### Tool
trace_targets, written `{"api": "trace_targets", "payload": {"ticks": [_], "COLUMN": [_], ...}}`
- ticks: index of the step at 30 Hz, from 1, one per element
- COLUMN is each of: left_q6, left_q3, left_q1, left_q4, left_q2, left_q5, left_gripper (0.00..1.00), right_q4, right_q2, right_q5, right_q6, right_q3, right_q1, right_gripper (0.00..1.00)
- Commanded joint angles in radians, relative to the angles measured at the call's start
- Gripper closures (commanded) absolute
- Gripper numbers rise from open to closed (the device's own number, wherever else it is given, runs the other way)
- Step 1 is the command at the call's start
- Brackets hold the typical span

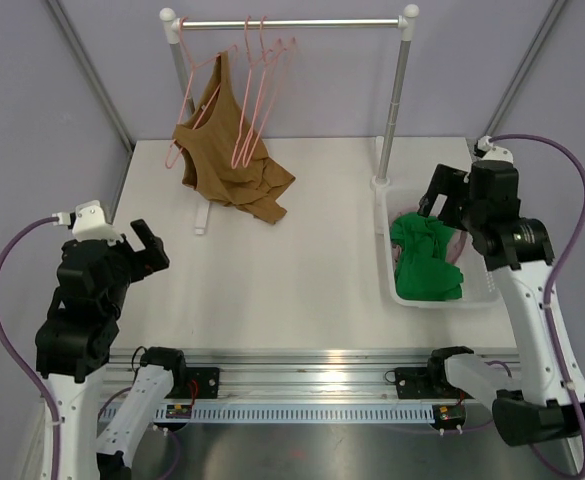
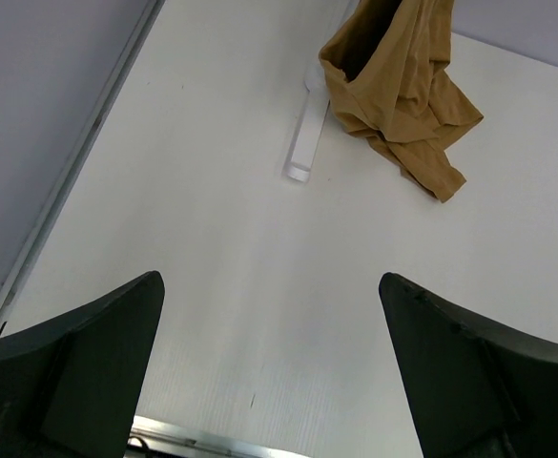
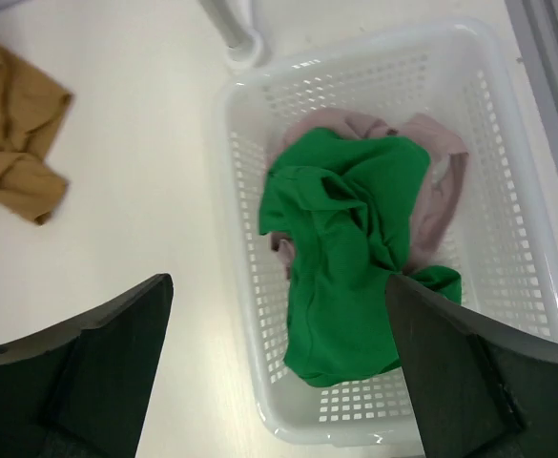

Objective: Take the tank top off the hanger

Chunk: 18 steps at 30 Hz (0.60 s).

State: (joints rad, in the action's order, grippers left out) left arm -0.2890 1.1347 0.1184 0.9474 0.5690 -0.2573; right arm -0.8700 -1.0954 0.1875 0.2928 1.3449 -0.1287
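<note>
A brown tank top (image 1: 227, 160) hangs by one strap from a pink hanger (image 1: 194, 85) on the rail, and its lower half lies crumpled on the table. It also shows in the left wrist view as the brown tank top (image 2: 398, 91), and at the left edge of the right wrist view as the brown tank top (image 3: 11, 134). My left gripper (image 1: 144, 250) is open over bare table near the left front, far from the top. My right gripper (image 1: 434, 205) hovers open above the basket, holding nothing.
A white basket (image 1: 387, 265) at the right holds a green garment (image 3: 345, 248) on top of a pale pink one (image 3: 436, 181). Two bare pink hangers (image 1: 262, 90) hang on the rail (image 1: 292, 22). The rack's right post (image 1: 397, 110) stands just behind the basket.
</note>
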Motion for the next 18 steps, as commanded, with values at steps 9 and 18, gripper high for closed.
{"api": "trace_targets", "payload": {"ticks": [9,18], "left_q6": [0.034,0.036], "left_q3": [0.169,0.047], "left_q1": [0.069,0.178], "left_q4": [0.192,0.206], "left_q2": [-0.006,-0.142], "left_q5": [-0.068,-0.097], "left_gripper": [0.01,0.01], "right_q4": [-0.271,-0.331], "right_q2": [0.331,0.618], "right_q5": [-0.114,-0.100], "right_q6": [-0.130,-0.191], "right_q3": [0.132,0.074], "right_q1": [-0.066,-0.147], "right_gripper": [0.00,0.01]}}
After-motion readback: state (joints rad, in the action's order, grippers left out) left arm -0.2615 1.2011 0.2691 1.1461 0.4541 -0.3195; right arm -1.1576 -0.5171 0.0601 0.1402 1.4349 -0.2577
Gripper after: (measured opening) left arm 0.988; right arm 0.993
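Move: The brown tank top, still on its hanger, is about 24 cm ahead of my left hand, 12 cm to its right and 12 cm lower. From my right hand it lies some 12 cm ahead, 46 cm left and 10 cm lower. The green tank top lies roughly 25 cm straight below my open right fingers, in the white bin, whose middle is about 3 cm farther out and 3 cm to the right. I pull my empty right hand back towards my base, away from the bin and the green tank top, about 18 cm and rising some 9 cm, while the wrist tips up and swings counter-clockwise about 20 degrees each. My left hand also backs off about 5 cm from the brown tank top, lifting slightly and sinking again. Both grippers stay wide open, touching nothing. ##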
